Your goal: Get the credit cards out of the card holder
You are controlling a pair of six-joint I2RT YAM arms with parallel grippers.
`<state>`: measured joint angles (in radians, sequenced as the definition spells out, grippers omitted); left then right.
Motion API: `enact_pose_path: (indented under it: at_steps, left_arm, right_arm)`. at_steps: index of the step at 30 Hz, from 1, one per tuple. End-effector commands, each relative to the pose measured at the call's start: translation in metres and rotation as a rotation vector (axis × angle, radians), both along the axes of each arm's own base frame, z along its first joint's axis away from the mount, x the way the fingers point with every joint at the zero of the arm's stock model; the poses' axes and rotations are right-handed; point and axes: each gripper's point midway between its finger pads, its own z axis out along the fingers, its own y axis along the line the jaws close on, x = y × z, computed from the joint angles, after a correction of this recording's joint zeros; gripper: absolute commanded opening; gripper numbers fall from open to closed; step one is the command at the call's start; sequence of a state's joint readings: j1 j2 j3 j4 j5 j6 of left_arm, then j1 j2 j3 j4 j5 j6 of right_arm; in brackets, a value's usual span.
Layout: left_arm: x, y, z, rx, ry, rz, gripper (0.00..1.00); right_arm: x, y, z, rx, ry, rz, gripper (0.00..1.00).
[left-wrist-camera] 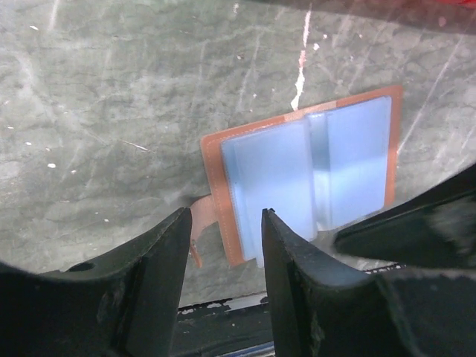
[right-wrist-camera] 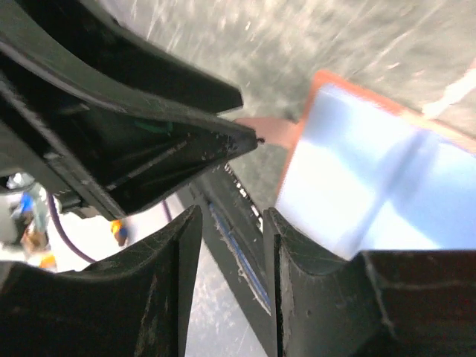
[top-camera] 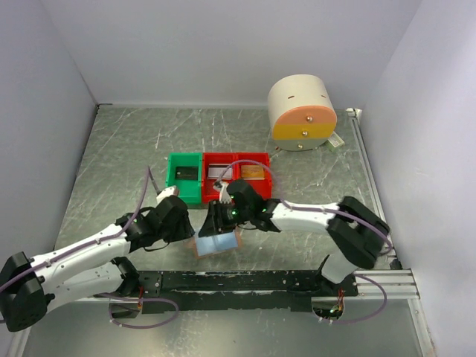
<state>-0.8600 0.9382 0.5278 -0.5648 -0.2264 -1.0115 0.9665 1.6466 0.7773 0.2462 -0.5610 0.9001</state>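
The card holder (top-camera: 216, 244) lies open and flat near the table's front edge, with a tan leather rim and pale blue lining facing up. In the left wrist view the card holder (left-wrist-camera: 305, 171) sits just beyond my left gripper (left-wrist-camera: 227, 223), which is open with nothing between its fingers. My right gripper (right-wrist-camera: 230, 219) is also open and empty, its right finger over the edge of the card holder (right-wrist-camera: 372, 178). A dark card (top-camera: 186, 173) lies in the green bin (top-camera: 172, 178). A silver card (top-camera: 219, 172) and a gold card (top-camera: 253, 172) lie in the red bin (top-camera: 238, 159).
Both bins stand side by side just behind the grippers. A big cream cylinder (top-camera: 301, 111) with an orange band stands at the back right. A black rail (top-camera: 245, 281) runs along the front edge, close to the card holder. White walls enclose the table.
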Motion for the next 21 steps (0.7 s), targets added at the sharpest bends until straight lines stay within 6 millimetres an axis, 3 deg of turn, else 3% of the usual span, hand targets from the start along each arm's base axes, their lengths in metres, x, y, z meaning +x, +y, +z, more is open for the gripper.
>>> enact_pose_path:
  at_steps: [1, 4, 6, 9, 21]
  left_arm:
    - [0.002, -0.025, 0.012, -0.088, -0.021, -0.088, 0.54]
    - [-0.001, -0.039, 0.013, -0.126, -0.019, -0.159, 0.54]
    - [-0.003, -0.045, 0.009, -0.13, -0.002, -0.199, 0.54]
    - [-0.007, -0.05, 0.0, -0.121, 0.033, -0.239, 0.54]
    - [-0.019, -0.036, -0.045, 0.001, 0.162, -0.227, 0.51]
  right_arm:
    - [0.047, -0.056, -0.011, -0.245, -0.158, -0.288, 0.39]
    - [0.057, -0.089, -0.02, -0.341, -0.166, -0.391, 0.39]
    - [0.056, -0.1, -0.025, -0.361, -0.156, -0.399, 0.4]
    - [0.047, -0.099, -0.031, -0.351, -0.124, -0.36, 0.41]
    - [0.04, -0.095, -0.061, -0.416, -0.059, -0.309, 0.41]
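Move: The open card holder's left page lies about 5 cm to the left hand's right, level with it and 5 cm down; the clasp strap is some 2 cm back and directly beneath; the green box is 21 cm ahead, 2 cm left. From the right hand, the holder's right page is about 5 cm ahead, 8 cm right and 8 cm below; its left page is 4 cm ahead, 1 cm right; the red box's middle bay 24 cm ahead, 5 cm right. Swing the right gripper off to the right about 9 cm, going forward and slightly up first, then down onto the holder's right page with a small draw back; turn it some 20 degrees clockwise and steepen its fingers. Meanwhile bring the left gripper right, then down about 4 cm and slightly back, to the left page's outer edge. Keep both part-open. ##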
